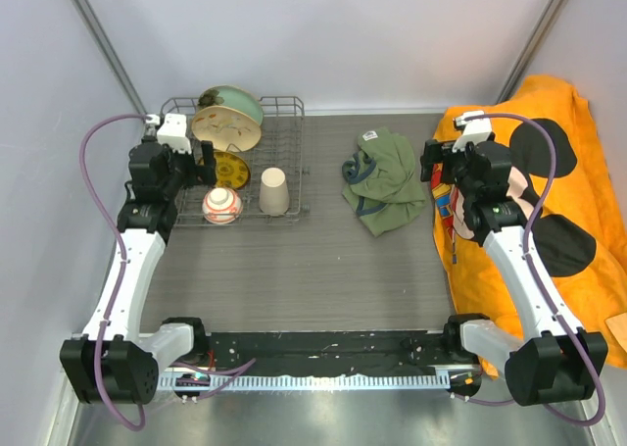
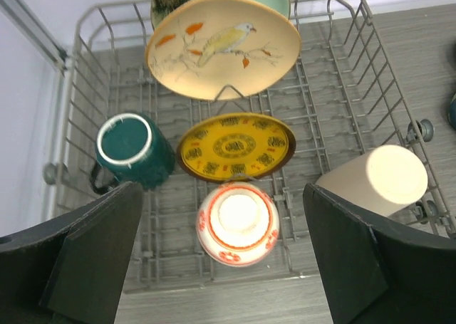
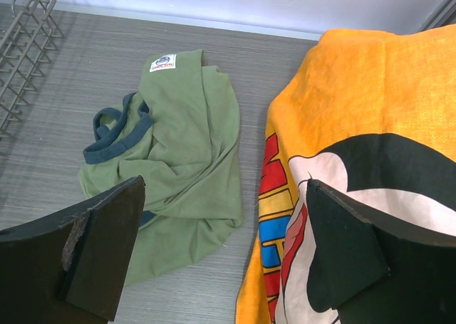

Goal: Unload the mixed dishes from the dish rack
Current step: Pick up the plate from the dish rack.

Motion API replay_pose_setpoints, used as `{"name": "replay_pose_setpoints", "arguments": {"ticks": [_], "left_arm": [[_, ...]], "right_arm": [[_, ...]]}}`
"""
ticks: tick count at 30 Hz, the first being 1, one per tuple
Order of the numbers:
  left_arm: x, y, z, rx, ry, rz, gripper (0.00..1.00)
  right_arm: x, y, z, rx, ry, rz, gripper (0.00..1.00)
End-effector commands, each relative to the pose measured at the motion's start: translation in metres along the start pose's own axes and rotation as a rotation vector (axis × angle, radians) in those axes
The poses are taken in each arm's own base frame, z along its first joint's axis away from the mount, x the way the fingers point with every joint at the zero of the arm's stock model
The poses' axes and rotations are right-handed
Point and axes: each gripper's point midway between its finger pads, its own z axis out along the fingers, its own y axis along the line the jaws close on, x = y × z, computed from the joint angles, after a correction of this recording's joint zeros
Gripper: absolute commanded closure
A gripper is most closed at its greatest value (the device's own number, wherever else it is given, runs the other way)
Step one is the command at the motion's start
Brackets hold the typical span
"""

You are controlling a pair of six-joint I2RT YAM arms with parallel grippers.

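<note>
The grey wire dish rack (image 2: 385, 75) stands at the back left (image 1: 294, 108). It holds a pale green plate (image 1: 235, 101) and a cream floral plate (image 2: 221, 46) upright at the far end. In front of them are a small yellow patterned plate (image 2: 235, 146), a dark green mug (image 2: 132, 149) on the left and a beige cup (image 2: 381, 178) on the right. A red-and-white bowl (image 2: 237, 223) sits upside down nearest. My left gripper (image 2: 222, 217) hovers open above the bowl (image 1: 221, 205), touching nothing. My right gripper (image 3: 224, 196) hangs open and empty over the table, far from the rack.
An olive-green cloth garment (image 1: 385, 179) lies crumpled in the middle of the table. An orange cartoon towel (image 1: 558, 172) covers the right side. Grey walls close in the left, back and right. Bare tabletop (image 1: 294, 270) stretches in front of the rack.
</note>
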Motion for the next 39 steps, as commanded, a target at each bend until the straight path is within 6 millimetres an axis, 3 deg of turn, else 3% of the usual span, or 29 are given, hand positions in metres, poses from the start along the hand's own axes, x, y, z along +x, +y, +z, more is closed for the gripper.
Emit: {"name": "replay_pose_setpoints", "arguments": {"ticks": [1, 8, 11, 25, 39], "left_arm": [[-0.045, 0.002, -0.002, 0.025, -0.076, 0.09, 0.0], [-0.075, 0.003, 0.008, 0.065, -0.085, 0.263, 0.0], [-0.079, 0.002, 0.022, 0.097, -0.081, 0.334, 0.0], [-0.056, -0.008, 0.106, 0.33, -0.045, 0.882, 0.0], [-0.044, 0.015, 0.184, 0.295, 0.008, 1.073, 0.01]], "right_arm": [[-0.009, 0.002, 0.005, -0.019, -0.031, -0.018, 0.0], [-0.002, 0.006, 0.009, -0.044, -0.002, -0.029, 0.01], [-0.002, 0.008, 0.01, -0.055, 0.004, -0.032, 0.01], [0.003, 0.013, 0.011, -0.087, 0.019, -0.044, 0.01], [0.012, 0.016, 0.017, -0.11, 0.047, -0.057, 0.01]]}}
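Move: The cream bird plate leans in the dish rack about 19 cm ahead of the left gripper, 5 cm to its right and 11 cm lower. The sage plate leans some 5 cm beyond the bird plate. On the near side, the yellow plate stands about 9 cm ahead of the gripper and 5 cm right, the green mug 8 cm ahead and 5 cm left, both roughly 18 cm down. From the right gripper the bird plate is 19 cm ahead and about 50 cm left, 11 cm lower. Bring the wide-open left gripper about 16 cm forward over the near dishes towards the bird plate, lifting some 6 cm first and then sinking about 8 cm. On the way roll its left side up nearly 50 degrees and swing it some 35 degrees clockwise, so the fingers face the leaning plate from its left. Meanwhile let the open right gripper sink about 3 cm, well clear of the cloth. ##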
